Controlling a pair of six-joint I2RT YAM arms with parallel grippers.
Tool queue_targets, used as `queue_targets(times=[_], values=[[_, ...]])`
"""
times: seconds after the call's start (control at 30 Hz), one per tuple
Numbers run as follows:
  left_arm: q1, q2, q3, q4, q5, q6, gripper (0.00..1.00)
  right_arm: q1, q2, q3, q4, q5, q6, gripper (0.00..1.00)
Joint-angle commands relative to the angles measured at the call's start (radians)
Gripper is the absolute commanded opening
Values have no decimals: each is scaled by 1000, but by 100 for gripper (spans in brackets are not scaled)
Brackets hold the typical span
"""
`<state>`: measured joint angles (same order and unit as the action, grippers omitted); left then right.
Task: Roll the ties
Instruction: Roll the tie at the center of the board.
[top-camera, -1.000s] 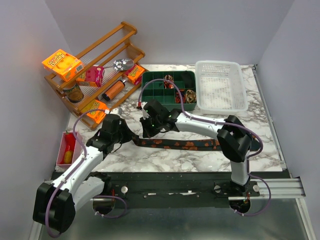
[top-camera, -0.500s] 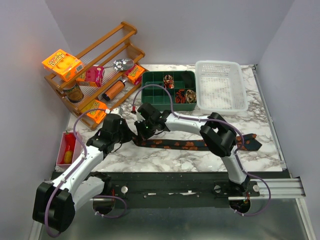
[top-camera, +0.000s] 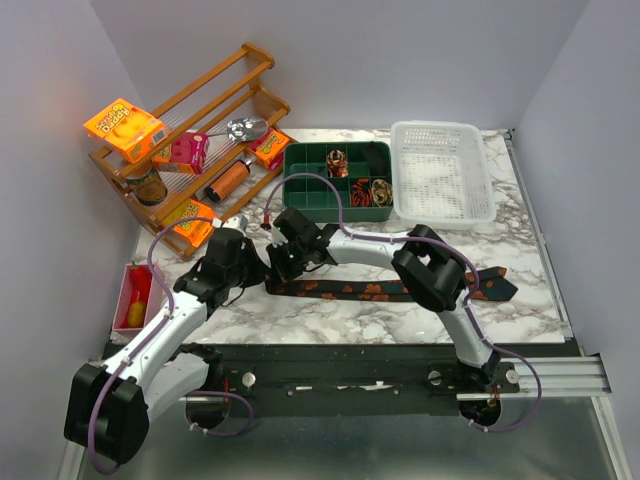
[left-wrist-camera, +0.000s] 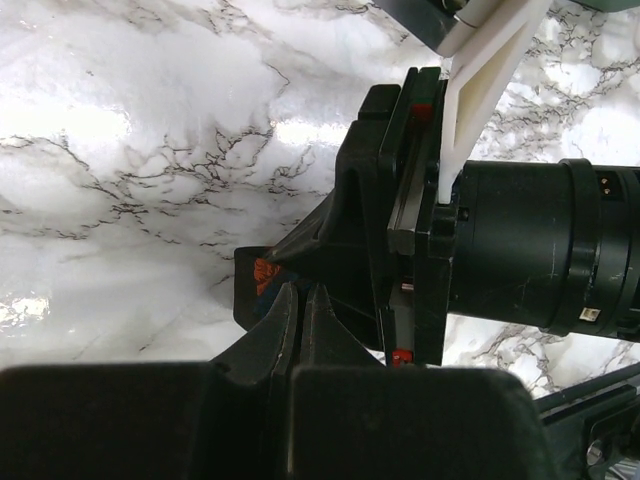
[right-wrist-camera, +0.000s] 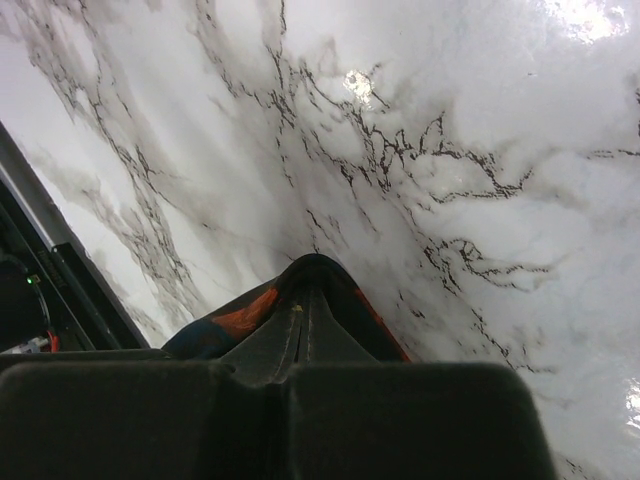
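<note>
One tie (top-camera: 380, 291), dark with orange-red blotches, lies flat along the near part of the marble table, its wide end at the right (top-camera: 497, 286). Both grippers meet at its left end. My left gripper (top-camera: 258, 272) is shut on the tie's tip, which shows as a dark and orange scrap (left-wrist-camera: 257, 279) at its closed fingers (left-wrist-camera: 300, 292). My right gripper (top-camera: 279, 267) is shut on a fold of the tie (right-wrist-camera: 235, 320) that drapes round its tips (right-wrist-camera: 303, 300). Rolled ties (top-camera: 338, 160) sit as small coils in the green divided tray (top-camera: 300, 158).
A white plastic basket (top-camera: 440, 175) stands at the back right beside the green tray. A wooden rack (top-camera: 205, 105) with orange snack packets (top-camera: 124, 128), a can and a bottle stands at the back left. A pink bin (top-camera: 135, 295) sits by the left edge.
My right arm has swung left, dragging the tie leftward, and its elbow has shifted left. The tie's wide end now shows at the right. The left gripper has barely moved.
</note>
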<state>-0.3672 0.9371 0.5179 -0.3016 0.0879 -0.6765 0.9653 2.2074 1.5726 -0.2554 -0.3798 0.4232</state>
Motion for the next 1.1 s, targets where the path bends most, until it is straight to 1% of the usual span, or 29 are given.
queue_targets(times=[0.0,0.1,0.23,0.33,0.4,0.57,0.7,0.93,1.07], values=[[-12,2,25,-23,-40,9,0,-2,-40,-3,-33,25,3,1],[-13,-3,31,-53,-63,18,0,-2,-92,15,-111,77,-9,1],[-15,-4,40,-71,-80,28,0,-5,-110,69,-234,134,-6,2],[-21,2,45,-71,-80,28,0,-10,-113,87,-274,176,-8,3],[-29,14,50,-73,-111,28,0,-11,-123,73,-278,202,-11,3],[-96,72,79,-79,-155,25,0,-28,-172,18,-291,235,-21,3],[-144,114,87,-61,-192,0,0,-37,-221,-37,-295,277,-40,3],[-225,187,94,-10,-221,-44,0,-56,-247,-103,-298,300,-49,3],[-254,235,99,18,-235,-69,7,-57,-241,-117,-298,295,-52,3]])
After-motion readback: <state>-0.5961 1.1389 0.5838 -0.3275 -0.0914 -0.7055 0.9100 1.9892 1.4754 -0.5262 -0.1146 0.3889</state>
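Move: The fold at the tie's left end is under my right fingertips, about 1 cm below that hand and 1 cm back. From my left hand it is roughly 2 cm to the right, 2 cm back and 7 cm down. The green tray stands some 32 cm ahead of my left hand and 21 cm to its right, about 5 cm lower; the orange box is about 20 cm ahead and 22 cm to its left, 3 cm lower. I lift my shut right fingers off the fold, rising about 4 cm, and carry them some 9 cm right along the tie and slightly forward, easing lower at the end while they tip steeper downward. My left hand keeps its pinch on the tie's end, waits almost still, then swings down and right about 3 cm each way, a little back, bringing the end over the flat tie. ##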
